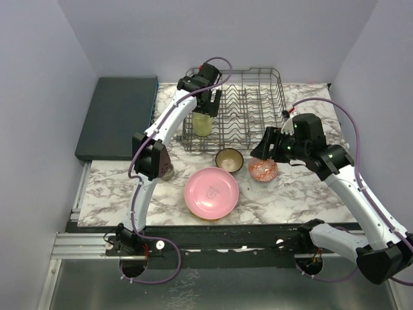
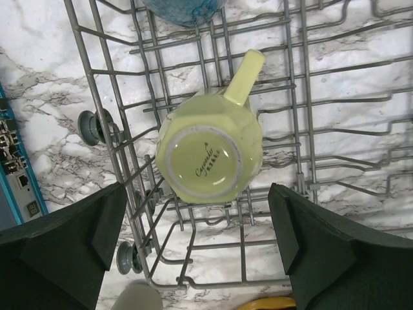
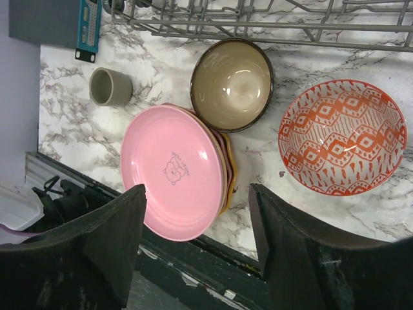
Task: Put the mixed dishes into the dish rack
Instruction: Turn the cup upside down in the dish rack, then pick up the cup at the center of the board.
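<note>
The grey wire dish rack (image 1: 258, 103) stands at the back of the marble table. A yellow mug (image 2: 210, 152) rests upside down inside it, and a blue mug (image 2: 184, 8) shows at the frame's top edge. My left gripper (image 2: 197, 232) hovers open just above the yellow mug (image 1: 203, 124), touching nothing. A pink plate (image 3: 174, 171) tops a stack of plates near the front. Beside it sit a brown bowl (image 3: 232, 84) and a red-patterned bowl (image 3: 342, 137). My right gripper (image 3: 197, 219) hangs open and empty above the table, near the red-patterned bowl (image 1: 263, 170).
A grey-green mug (image 3: 110, 87) stands on the marble left of the plates, partly behind the left arm's elbow in the top view. A flat dark teal slab (image 1: 119, 126) lies left of the rack. The table's front rail (image 1: 213, 236) runs close under the plate stack.
</note>
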Available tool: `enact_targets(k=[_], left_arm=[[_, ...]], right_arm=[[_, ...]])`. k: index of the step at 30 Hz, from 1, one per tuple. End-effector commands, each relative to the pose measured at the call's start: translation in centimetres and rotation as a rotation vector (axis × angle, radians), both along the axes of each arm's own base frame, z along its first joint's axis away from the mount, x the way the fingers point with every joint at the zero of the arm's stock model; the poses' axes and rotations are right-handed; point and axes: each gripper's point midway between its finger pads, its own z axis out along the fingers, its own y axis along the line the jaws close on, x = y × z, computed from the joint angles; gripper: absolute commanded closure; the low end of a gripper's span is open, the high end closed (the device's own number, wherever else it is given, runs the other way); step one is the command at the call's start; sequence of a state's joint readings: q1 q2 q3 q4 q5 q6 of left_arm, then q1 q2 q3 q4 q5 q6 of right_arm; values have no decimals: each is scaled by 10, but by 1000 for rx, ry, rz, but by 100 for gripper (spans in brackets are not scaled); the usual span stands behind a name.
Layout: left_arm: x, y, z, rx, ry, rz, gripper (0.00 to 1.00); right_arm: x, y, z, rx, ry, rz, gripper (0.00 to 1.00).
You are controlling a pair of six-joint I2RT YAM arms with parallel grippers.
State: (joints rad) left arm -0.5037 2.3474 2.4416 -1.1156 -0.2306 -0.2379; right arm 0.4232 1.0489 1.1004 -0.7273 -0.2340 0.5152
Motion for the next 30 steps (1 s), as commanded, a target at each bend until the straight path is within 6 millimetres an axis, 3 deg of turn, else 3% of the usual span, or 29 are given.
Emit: enact_targets(k=[1,13,20,30], left_arm=[[-13,-4,51,-18,-95,-24,1],[-57,-13,68,-36,-82,-80,1],[-80,-14,90,-90,-106,-96,1],[-118,19,92,-86,-123,-30,1]], right_arm=[[-5,-4,7,0,-15,3,29],[-12,-10,8,-20,-7,-10,28],[-13,-17,11,-45,-12,-29,28],[-15,-23,6,-68,1,-58,28]])
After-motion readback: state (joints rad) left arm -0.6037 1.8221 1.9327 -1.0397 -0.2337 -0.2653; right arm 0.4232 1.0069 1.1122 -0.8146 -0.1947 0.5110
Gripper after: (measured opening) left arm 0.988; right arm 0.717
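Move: The grey cup, probable next thing, stands about 19 cm back from the left hand, 14 cm to its left and 12 cm lower. The just-placed green cup is nearly under that hand, 2 cm back, 1 cm left and 8 cm down, with the blue cup about 11 cm farther out than it and 1 cm left. The brown bowl lies roughly 15 cm back and 10 cm right of the left hand. From the right hand the grey cup is some 34 cm left, 4 cm ahead and 21 cm down. Already clear of the upturned green cup and wide open, the left hand heads back out of the rack towards the near strip of table, about 11 cm back and 8 cm up in all. It climbs steeply first, travels back nearly level, then rises again while edging left. Its wrist barely turns and it touches nothing; the right hand eases about 2 cm back and to its right. ##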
